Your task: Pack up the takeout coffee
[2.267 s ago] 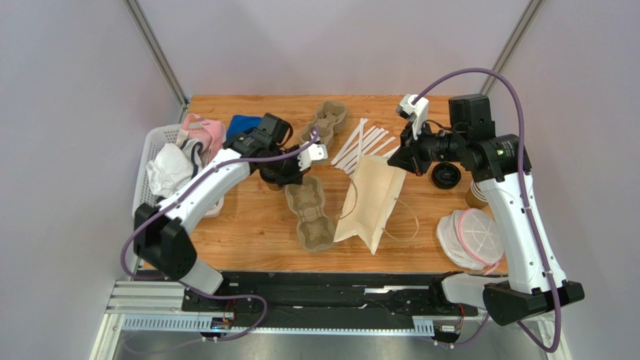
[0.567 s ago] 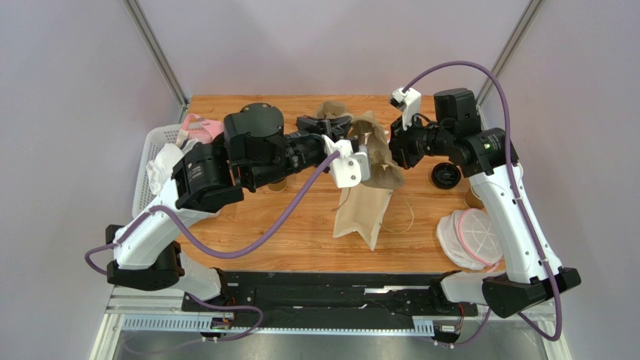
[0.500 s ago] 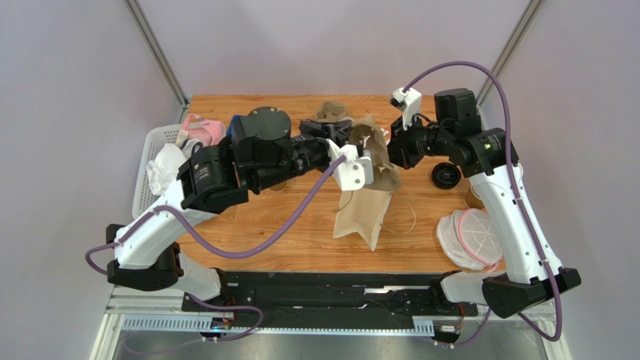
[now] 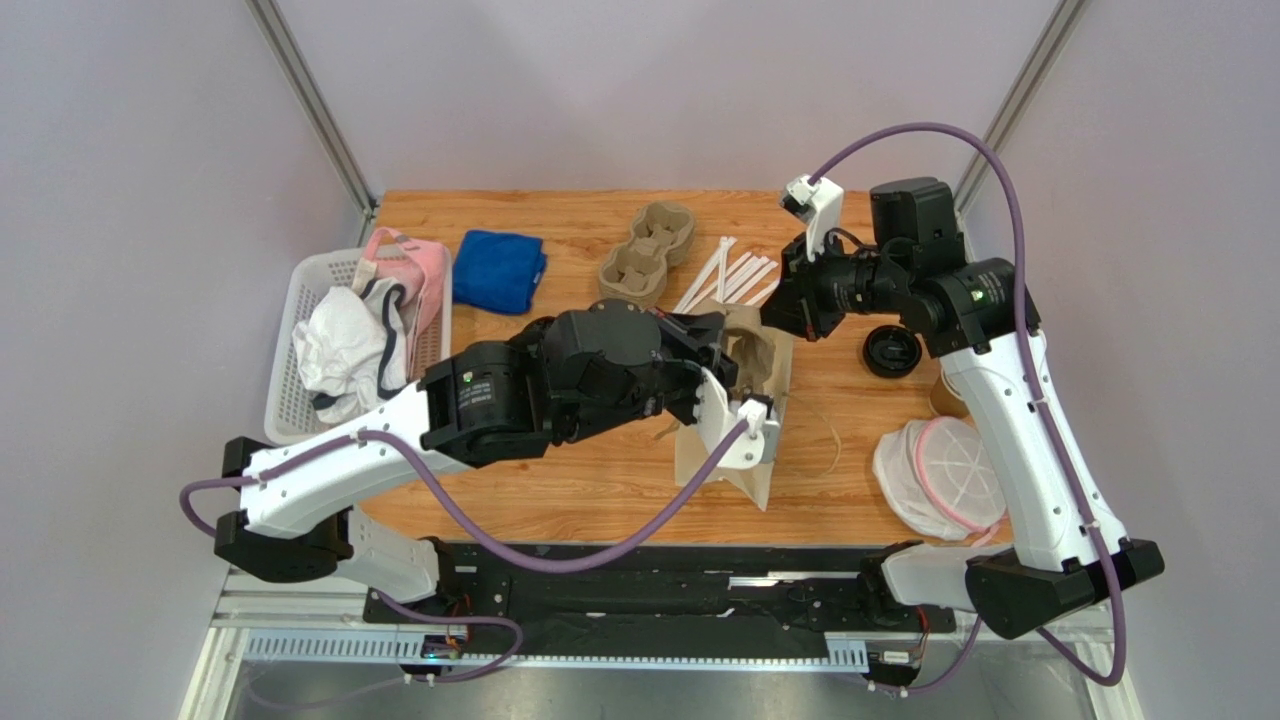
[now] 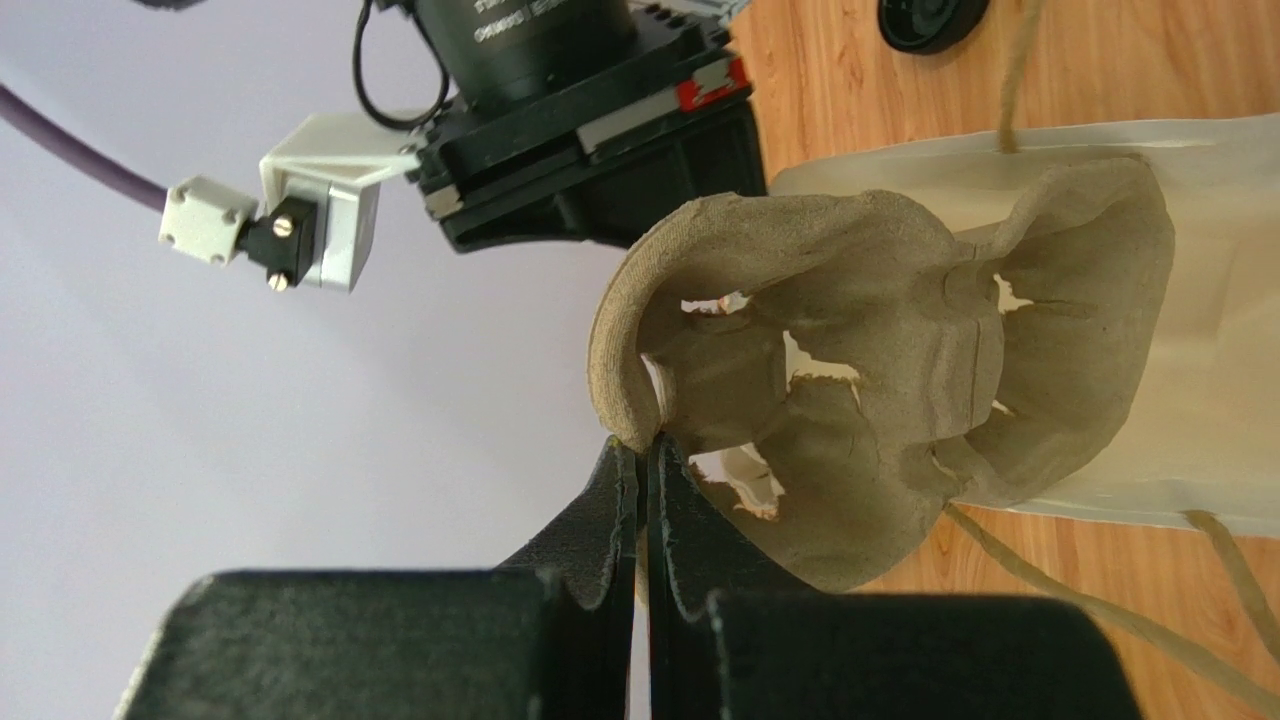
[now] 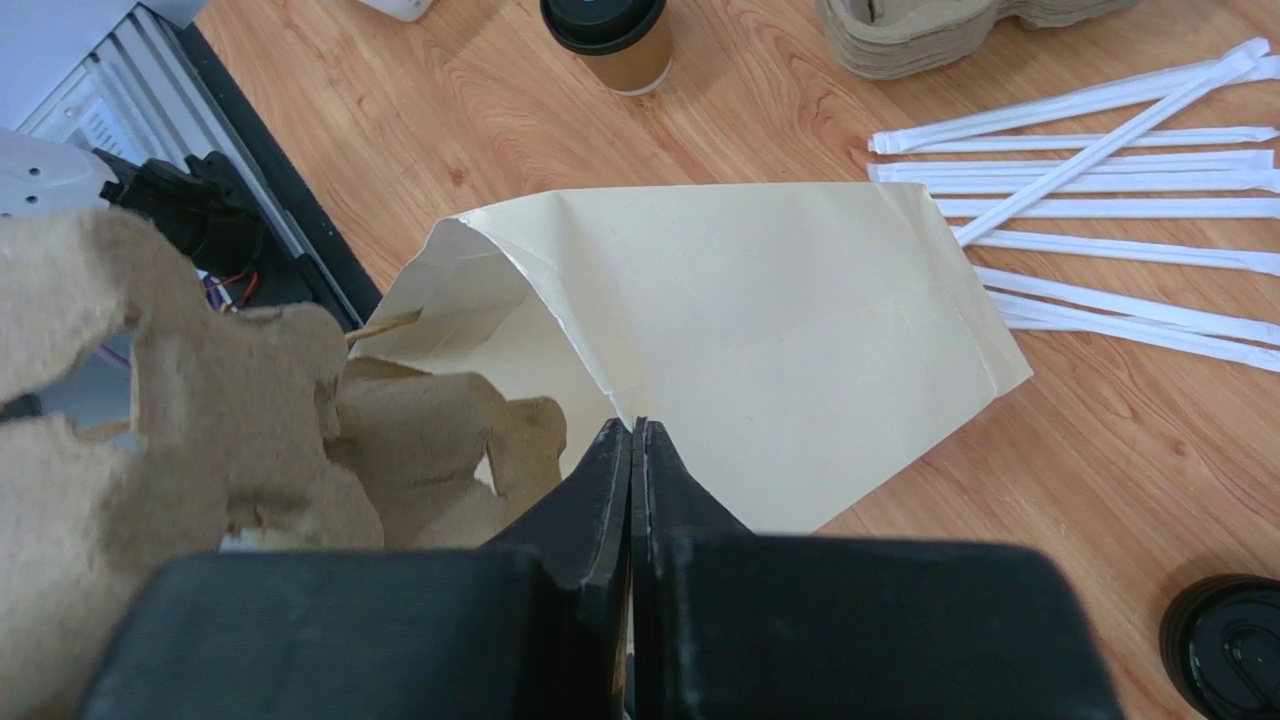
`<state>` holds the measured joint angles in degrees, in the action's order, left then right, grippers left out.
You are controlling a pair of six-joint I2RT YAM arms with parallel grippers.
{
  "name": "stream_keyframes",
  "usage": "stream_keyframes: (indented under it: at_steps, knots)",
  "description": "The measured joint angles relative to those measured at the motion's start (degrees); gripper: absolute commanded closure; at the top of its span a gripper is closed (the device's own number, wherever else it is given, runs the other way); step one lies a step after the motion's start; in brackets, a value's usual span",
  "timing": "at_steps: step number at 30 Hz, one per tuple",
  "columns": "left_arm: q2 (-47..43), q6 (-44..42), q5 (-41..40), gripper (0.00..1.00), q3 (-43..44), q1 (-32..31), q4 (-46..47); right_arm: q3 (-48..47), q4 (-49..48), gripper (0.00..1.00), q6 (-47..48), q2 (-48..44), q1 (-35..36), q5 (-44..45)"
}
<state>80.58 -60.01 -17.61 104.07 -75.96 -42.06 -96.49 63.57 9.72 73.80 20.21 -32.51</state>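
Observation:
The takeout coffee (image 6: 609,38), a tan cup with a black lid, stands on the wood beyond the bag in the right wrist view; my left arm hides it from above. My left gripper (image 5: 649,458) is shut on the edge of a brown pulp cup carrier (image 5: 887,375), which hangs at the open mouth of the cream paper bag (image 5: 1202,300). From above, the carrier (image 4: 756,360) sits at the bag's (image 4: 714,462) top. My right gripper (image 6: 634,428) is shut on the bag's (image 6: 781,300) rim, lifting it, with the carrier (image 6: 226,435) to its left.
White wrapped straws (image 4: 729,273) and a stack of carriers (image 4: 646,252) lie at the back. A loose black lid (image 4: 891,351), stacked cups (image 4: 950,393) and a mesh cover (image 4: 939,477) are on the right. A white basket (image 4: 293,353) and blue cloth (image 4: 499,270) are on the left.
My left arm has swung the carrier up from the table and to the right, to the bag's mouth. The right gripper has kept its hold on the bag's rim.

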Motion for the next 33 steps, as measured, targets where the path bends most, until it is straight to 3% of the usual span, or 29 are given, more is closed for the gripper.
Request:
stream_keyframes:
  at_steps: [9, 19, 27, 33]
  knots:
    - [-0.9, -1.6, -2.2, 1.00, -4.5, -3.8, 1.6, 0.1, 0.0, 1.00, -0.9, -0.2, 1.1, -2.9]
    - [-0.5, -3.9, -10.2, 1.00, -7.2, -5.2, 6.5, 1.9, 0.1, 1.00, -4.8, -2.0, 1.2, -4.9]
    - [-0.4, -9.1, -13.4, 1.00, -7.3, -6.1, 8.2, 2.9, 0.1, 1.00, -12.4, -2.4, 1.2, -7.1]
    - [-0.4, -8.1, -12.7, 1.00, -7.2, -7.3, 5.0, 6.7, 0.2, 1.00, -17.4, -2.6, 1.2, -8.3]
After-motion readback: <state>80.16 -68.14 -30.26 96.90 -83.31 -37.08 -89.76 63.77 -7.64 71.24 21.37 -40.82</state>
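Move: My left hand holds a pulp cup carrier by its upper end. The paper bag's mouth it goes into lies about 18 cm below that hand, 3 cm ahead and 3 cm to the right. The coffee cup stands some 12 cm ahead, 20 cm left and 37 cm below. From my right hand, pinching the upper rim, the mouth's middle is 4 cm back, 3 cm left and 8 cm below; the straws are 20 cm straight ahead, 33 cm below. I draw the bag's rim with my right hand back towards me by about 4 cm and a little left, over the carrier, then dip slightly as the wrist tips the fingers down some 20 degrees. My left hand keeps its grip and works the carrier at the mouth: back and down 2 cm, partly forward and up again, then back and down once more, its fingers tilting about 10 degrees upward. ##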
